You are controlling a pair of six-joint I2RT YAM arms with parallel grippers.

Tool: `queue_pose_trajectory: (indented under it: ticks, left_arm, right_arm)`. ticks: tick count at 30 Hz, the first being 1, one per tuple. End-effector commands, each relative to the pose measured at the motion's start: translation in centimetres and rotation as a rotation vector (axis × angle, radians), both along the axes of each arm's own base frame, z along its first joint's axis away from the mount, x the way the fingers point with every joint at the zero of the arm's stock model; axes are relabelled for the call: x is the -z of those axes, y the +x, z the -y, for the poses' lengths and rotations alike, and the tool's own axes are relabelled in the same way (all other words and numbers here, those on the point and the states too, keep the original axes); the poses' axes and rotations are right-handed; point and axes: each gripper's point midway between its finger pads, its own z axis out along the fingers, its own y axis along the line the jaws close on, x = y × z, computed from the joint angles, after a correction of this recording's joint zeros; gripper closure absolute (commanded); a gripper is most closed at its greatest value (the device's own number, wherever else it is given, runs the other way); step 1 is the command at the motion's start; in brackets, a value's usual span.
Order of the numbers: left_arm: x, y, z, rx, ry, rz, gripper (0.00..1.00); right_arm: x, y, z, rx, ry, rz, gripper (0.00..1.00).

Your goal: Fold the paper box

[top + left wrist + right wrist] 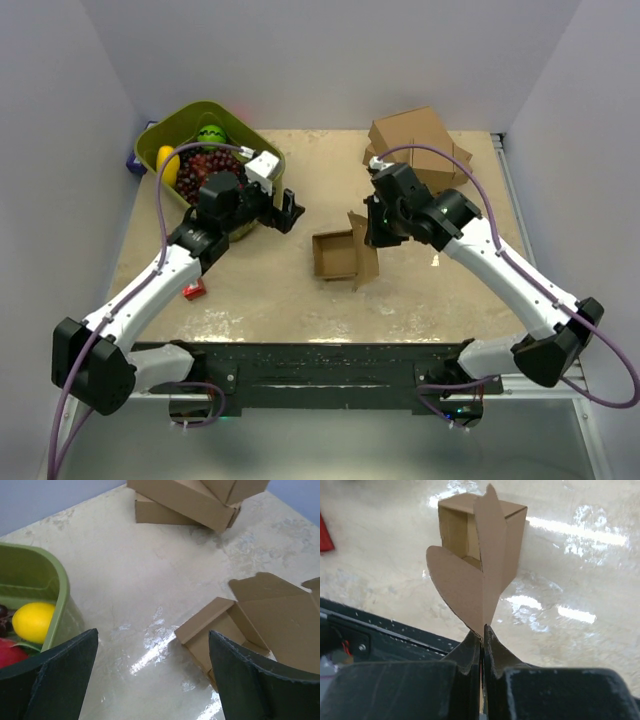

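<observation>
The paper box (335, 258) is a small brown kraft piece with raised walls and an open lid flap, held up above mid-table. My right gripper (366, 230) is at its right side. In the right wrist view the gripper (481, 634) is shut on the edge of the lid flap (487, 570), which stands on edge in front of the box body (455, 527). My left gripper (293, 212) hovers left of the box and stands open. In the left wrist view its fingers (260, 680) are wide apart with only bare table between them, and the paper box (235, 625) is just beyond the right finger.
A green basket (250, 135) of fruit sits back left, a lemon (32, 621) near its rim (60, 587). Larger brown cartons (415, 140) are piled at the back right (190, 500). A small red object (193, 291) lies by the left arm. A black rail (330, 365) runs along the near edge.
</observation>
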Motion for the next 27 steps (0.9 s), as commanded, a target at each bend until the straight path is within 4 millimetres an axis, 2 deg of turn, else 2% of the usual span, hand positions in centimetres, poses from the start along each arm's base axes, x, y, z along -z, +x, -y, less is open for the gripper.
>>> queue_pose_trajectory:
  ticks: [1,2,6,7,10,13,17,27]
  left_arm:
    - [-4.9,-1.6,1.9,0.199,-0.025,0.183,0.04]
    - [-5.4,-2.6,2.7,0.278,-0.025,0.210,0.04]
    - [-5.4,-5.4,4.2,0.481,-0.025,0.240,0.02]
    - [-4.4,-6.1,4.3,0.514,-0.015,0.210,0.02]
    - [-3.8,-7.3,4.7,0.600,0.004,0.203,0.00]
    - [-3.4,-8.3,4.9,0.671,0.009,0.210,0.00]
    - [-3.1,-10.0,6.0,0.806,-0.052,0.182,0.00]
    - [-1.4,-10.3,7.2,0.883,-0.123,0.065,0.02]
  right_arm:
    - [-2.8,-0.6,-0.3,-0.278,-0.030,0.021,1.00]
    - [-2.8,-0.5,-0.3,-0.328,-0.050,0.028,1.00]
    - [-2.3,-1.3,-1.1,-0.438,-0.037,-0.005,1.00]
    - [-1.8,-1.5,-1.3,-0.458,-0.030,-0.016,1.00]
    - [-1.0,-2.3,-1.3,-0.524,-0.041,-0.048,1.00]
    - [-1.0,-3.1,-1.6,-0.595,-0.026,-0.051,1.00]
    - [-2.0,-4.3,-2.7,-0.680,0.054,-0.043,1.00]
    - [-2.2,-4.7,-3.4,-0.719,0.089,-0.049,1.00]
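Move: The open paper box hangs from the right gripper by its raised lid. From the wide-open left gripper its middle is roughly 9 cm to the right, 4 cm back and 12 cm below; the lid is about 15 cm right, 9 cm back and 4 cm lower, and the green fruit bin some 22 cm ahead, 26 cm left and 14 cm down. From the right gripper the box is around 5 cm ahead, 8 cm left and 11 cm lower. Bring the empty left gripper back about 10 cm and right 7 cm towards the open side of the box, swinging it clockwise nearly 50 degrees with the fingers wide open, until it faces the box without touching. Meanwhile keep the lid pinched in the right gripper, draw it back and to the left, and turn it about 35 degrees counter-clockwise to carry the box round. ##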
